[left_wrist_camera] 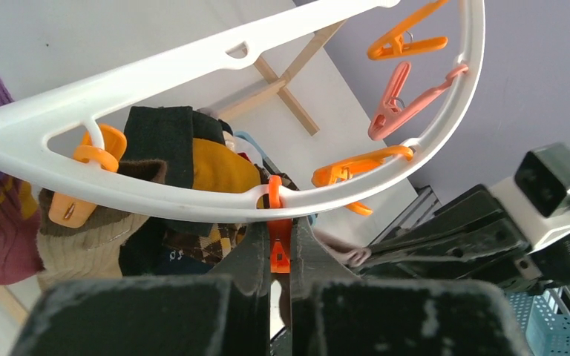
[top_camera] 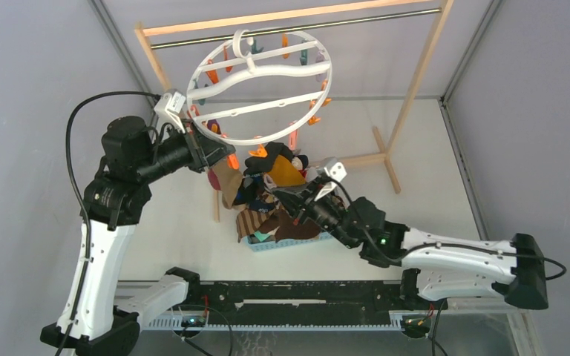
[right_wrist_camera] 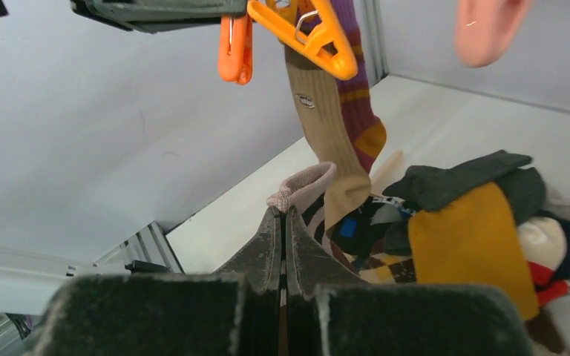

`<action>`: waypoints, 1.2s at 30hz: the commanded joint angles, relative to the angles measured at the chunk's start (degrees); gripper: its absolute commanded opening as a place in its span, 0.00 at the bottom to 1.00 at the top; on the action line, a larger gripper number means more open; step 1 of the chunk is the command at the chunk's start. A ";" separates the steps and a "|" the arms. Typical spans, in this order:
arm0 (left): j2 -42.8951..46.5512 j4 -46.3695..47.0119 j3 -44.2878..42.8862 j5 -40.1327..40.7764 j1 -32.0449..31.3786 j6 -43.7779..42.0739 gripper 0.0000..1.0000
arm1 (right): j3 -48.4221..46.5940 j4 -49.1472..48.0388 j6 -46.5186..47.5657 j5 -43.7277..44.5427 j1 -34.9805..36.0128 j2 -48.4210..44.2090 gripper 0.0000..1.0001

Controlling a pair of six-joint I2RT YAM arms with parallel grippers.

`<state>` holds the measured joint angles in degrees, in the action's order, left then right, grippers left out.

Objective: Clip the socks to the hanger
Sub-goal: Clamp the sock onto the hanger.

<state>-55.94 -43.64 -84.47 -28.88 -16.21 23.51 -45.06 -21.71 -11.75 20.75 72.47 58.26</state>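
Observation:
The hanger [top_camera: 260, 87], a white ring with cross bars and coloured clothespins, hangs from the rack's rod. My left gripper [top_camera: 230, 154] is at its lower rim [left_wrist_camera: 193, 196], shut on an orange clothespin [left_wrist_camera: 278, 252] that dangles from the ring. A tan sock [right_wrist_camera: 334, 141] hangs from a neighbouring orange clothespin [right_wrist_camera: 312, 30], a maroon one beside it. The socks [top_camera: 274, 200] lie heaped in a light-blue basket. My right gripper [top_camera: 280, 194] is over the heap, shut on the cuff of a pinkish sock [right_wrist_camera: 304, 185], a little below the held clothespin.
The wooden-framed rack [top_camera: 415, 74] stands at the back, its foot bars on the table behind the basket [top_camera: 289, 243]. Grey walls close in on both sides. In the left wrist view the right arm [left_wrist_camera: 490, 230] is close on the right.

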 commanded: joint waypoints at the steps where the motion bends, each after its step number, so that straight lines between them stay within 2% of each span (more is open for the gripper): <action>1: 1.95 2.45 -0.66 0.17 0.21 2.15 0.00 | -5.42 -10.55 -0.69 3.00 1.97 6.29 0.00; 6: 2.75 3.29 0.60 2.04 0.21 3.16 0.00 | -10.60 -15.99 3.15 11.01 4.67 15.38 0.00; 10: 3.11 3.38 1.08 3.37 0.21 2.79 0.00 | -13.80 -18.80 6.76 13.91 5.94 19.75 0.00; 36: 2.66 4.74 2.43 5.30 0.12 3.78 0.00 | -18.78 -18.37 10.83 9.66 6.29 23.74 0.00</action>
<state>-53.47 -41.63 -82.94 -24.25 -16.21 26.06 -61.10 -37.91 -2.61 31.51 78.39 81.89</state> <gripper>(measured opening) 0.049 0.008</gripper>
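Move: The orange clip squeezed in the left fingers, its middle about 2 cm below and 1 cm ahead and right of the left hand point, lies some 9 cm left, 4 cm ahead and 8 cm above the right hand, which already pinches the pink striped sock. From the right hand, the next orange clip hangs 6 cm ahead, 4 cm left and 8 cm up; the hung tan sock is about 9 cm ahead, 11 cm left and at nearly the same height. The striped sock, kept pinched by its cuff in the shut right fingers, is carried left about 9 cm towards the held clip, quickly at first, then slowing as it rises some 3 cm to just under the jaws; the wrist tips slightly up and turns clockwise. The left hand keeps squeezing the clip, lifts and settles again, and shifts 1 cm left, turning about 5 degrees counter-clockwise. ##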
